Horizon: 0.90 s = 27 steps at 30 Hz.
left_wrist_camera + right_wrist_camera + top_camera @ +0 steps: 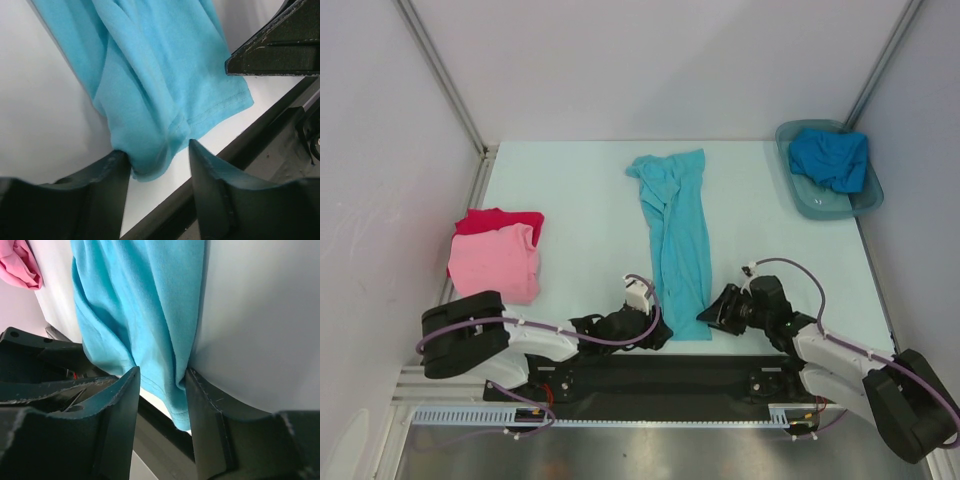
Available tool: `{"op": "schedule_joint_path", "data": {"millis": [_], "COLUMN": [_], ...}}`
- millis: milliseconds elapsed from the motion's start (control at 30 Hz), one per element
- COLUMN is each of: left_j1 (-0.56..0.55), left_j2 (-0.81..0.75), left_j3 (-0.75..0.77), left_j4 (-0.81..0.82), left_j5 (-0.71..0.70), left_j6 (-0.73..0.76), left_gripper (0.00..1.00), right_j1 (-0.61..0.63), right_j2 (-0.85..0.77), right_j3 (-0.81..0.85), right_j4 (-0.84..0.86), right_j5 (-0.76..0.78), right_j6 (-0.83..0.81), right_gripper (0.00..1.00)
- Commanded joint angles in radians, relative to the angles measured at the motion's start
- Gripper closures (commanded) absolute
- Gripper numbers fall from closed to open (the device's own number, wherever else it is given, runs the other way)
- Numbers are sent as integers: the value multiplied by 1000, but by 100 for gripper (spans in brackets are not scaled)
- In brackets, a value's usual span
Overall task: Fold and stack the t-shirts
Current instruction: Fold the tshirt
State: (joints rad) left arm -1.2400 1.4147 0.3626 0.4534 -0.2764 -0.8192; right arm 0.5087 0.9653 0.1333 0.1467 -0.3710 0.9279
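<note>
A turquoise t-shirt [675, 230] lies folded into a long strip down the middle of the table, its hem at the near edge. My left gripper [663, 328] is at the hem's left corner. In the left wrist view that gripper [157, 150] stands open, with the shirt's [150, 75] corner between the fingers and resting against the left one. My right gripper [707, 315] is at the hem's right corner. It too [162, 371] is open, straddling the bunched hem [145, 305]. A pink t-shirt [495, 262] lies folded on a red one [500, 220] at the left. A deeper blue t-shirt [830, 158] sits crumpled in the tub.
The grey translucent tub [790, 170] stands at the back right corner. The black base rail [660, 375] runs along the near edge just below the hem. White walls close in the table on three sides. The right gripper's dark finger [280, 45] shows at the left wrist view's upper right.
</note>
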Motion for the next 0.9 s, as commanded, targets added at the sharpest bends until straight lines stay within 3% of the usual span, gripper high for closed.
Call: {"op": "schedule_joint_path", "data": {"millis": [0,100,200,333,433,533,867], "left_j1": [10,11,13,16,17,20,2], "left_j2": [30,39,44,52,53,47,-114], "left_j3": [-13,-14,-13,-11,-8,-5,42], "left_j4": [-15,-9,-5,1,-1,-10,-183], "left_j5": [26,29,29,34,39,42,10], "left_j6": [5,2,2,2,3,5,12], "left_gripper": [49,59,71,81,90,100,100], "right_j1": [20,25,27,27,27,27,27], "right_j2": [32,36,29,26,26,18,-66], "right_j3": [23,23,25,26,28,32,100], "right_j4": [19,21,16,13,10,2,-114], "right_j5": [46,52,53,52,50,52,66], "right_j6": [5,5,3,2,-1,-3,-29], "right_gripper": [53,57,66,89,100,100,100]}}
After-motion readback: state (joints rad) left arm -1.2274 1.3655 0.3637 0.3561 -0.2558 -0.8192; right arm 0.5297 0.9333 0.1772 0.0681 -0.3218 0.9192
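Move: The left hand hovers just over the turquoise t-shirt's near left corner, with cloth between its open fingers about 1 cm below the hand point; the table's near edge is about 5 cm back. The pink t-shirt lies roughly 40 cm to its left and 16 cm ahead. The right hand's fingers straddle the t-shirt's near right edge, about 1 cm below; the blue shirt in the basket is some 37 cm right and 38 cm ahead. Down about 1 cm with the left hand and half a centimetre with the right, both closing fully, so each pinches a fold of the t-shirt at its near end: left at the near left corner, right on the right edge just above the hem. Then the left draws about 1 cm left, rising slightly off its low point, while the right rises about 1.5 cm, both keeping their grip. ##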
